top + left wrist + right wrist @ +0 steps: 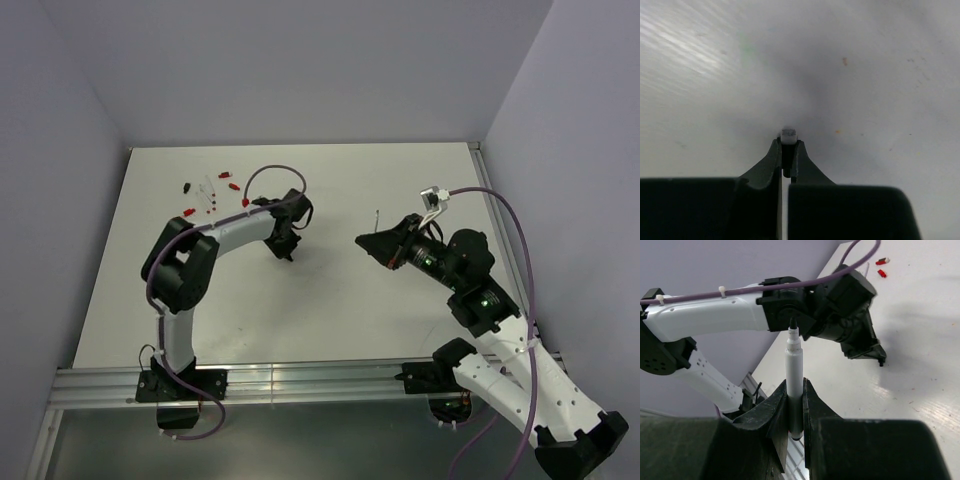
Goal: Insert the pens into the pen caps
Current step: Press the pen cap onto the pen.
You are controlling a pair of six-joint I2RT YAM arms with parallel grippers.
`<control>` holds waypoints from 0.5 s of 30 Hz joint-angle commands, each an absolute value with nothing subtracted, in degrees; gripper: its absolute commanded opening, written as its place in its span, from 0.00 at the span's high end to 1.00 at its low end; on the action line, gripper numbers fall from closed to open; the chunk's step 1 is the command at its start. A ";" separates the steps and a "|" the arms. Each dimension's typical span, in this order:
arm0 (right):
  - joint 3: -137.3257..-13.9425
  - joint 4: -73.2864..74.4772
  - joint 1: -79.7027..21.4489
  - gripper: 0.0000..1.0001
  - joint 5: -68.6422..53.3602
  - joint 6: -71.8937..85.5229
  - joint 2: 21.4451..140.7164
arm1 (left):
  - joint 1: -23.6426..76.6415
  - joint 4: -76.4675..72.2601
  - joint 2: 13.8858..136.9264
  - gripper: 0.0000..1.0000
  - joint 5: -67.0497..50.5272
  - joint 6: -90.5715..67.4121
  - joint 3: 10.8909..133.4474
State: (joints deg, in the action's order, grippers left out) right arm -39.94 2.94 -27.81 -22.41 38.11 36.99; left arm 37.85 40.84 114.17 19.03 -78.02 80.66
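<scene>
My right gripper [795,405] is shut on a white-barrelled pen [794,367], held upright with its dark tip pointing away from the wrist. From above, this pen [377,222] sticks up from the right gripper [372,240] over the table's middle right. My left gripper [789,145] points down at the table and is shut on a small dark pen cap [788,136] with a pale end. The left gripper [285,255] is left of the right one, apart from it. Several red pen caps [224,175] and pale pens [206,190] lie at the back left.
A purple cable [275,170] loops above the left arm's wrist; another [510,215] runs along the right arm. A small dark piece [186,186] lies by the red caps. Two red caps [882,261] show far off in the right wrist view. Grey walls enclose the white table [350,310].
</scene>
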 commanded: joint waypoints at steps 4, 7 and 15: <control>-37.36 -6.84 -28.38 1.00 -25.23 42.71 39.81 | 28.76 30.15 94.26 1.00 8.12 -57.15 73.49; -39.28 -6.51 -34.96 1.00 -17.52 41.05 45.24 | 25.15 24.27 85.39 0.99 -0.92 -50.20 69.62; -39.37 -20.37 -47.80 1.00 -13.00 43.42 58.16 | 16.19 12.68 64.56 1.00 -21.16 -38.15 60.41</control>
State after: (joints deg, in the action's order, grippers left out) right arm -38.44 -9.30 -46.57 -15.05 42.24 55.31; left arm 19.05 20.45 71.11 -8.86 -46.11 65.58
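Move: The left hand, the black cap already pinched close over the table, has the pen to meet about 11 cm back, 15 cm to its right and some 29 cm higher, held in the right gripper. Of the things on the table, the nearest red cap lies roughly 23 cm ahead and 16 cm left of the left hand, the loose white pens about 20 cm ahead and 22 cm left. From the right hand, the black cap is some 14 cm ahead, 14 cm left and 29 cm below. Still pinching the black cap, the left hand swings up about 24 cm from the table, drifting some 6 cm left, while its wrist tilts from pointing down to pointing forward, roughly 40 degrees, and turns clockwise. The right hand, keeping its hold on the pen, comes to meet it, about 10 cm left and 5 cm down, turning slightly counter-clockwise. ##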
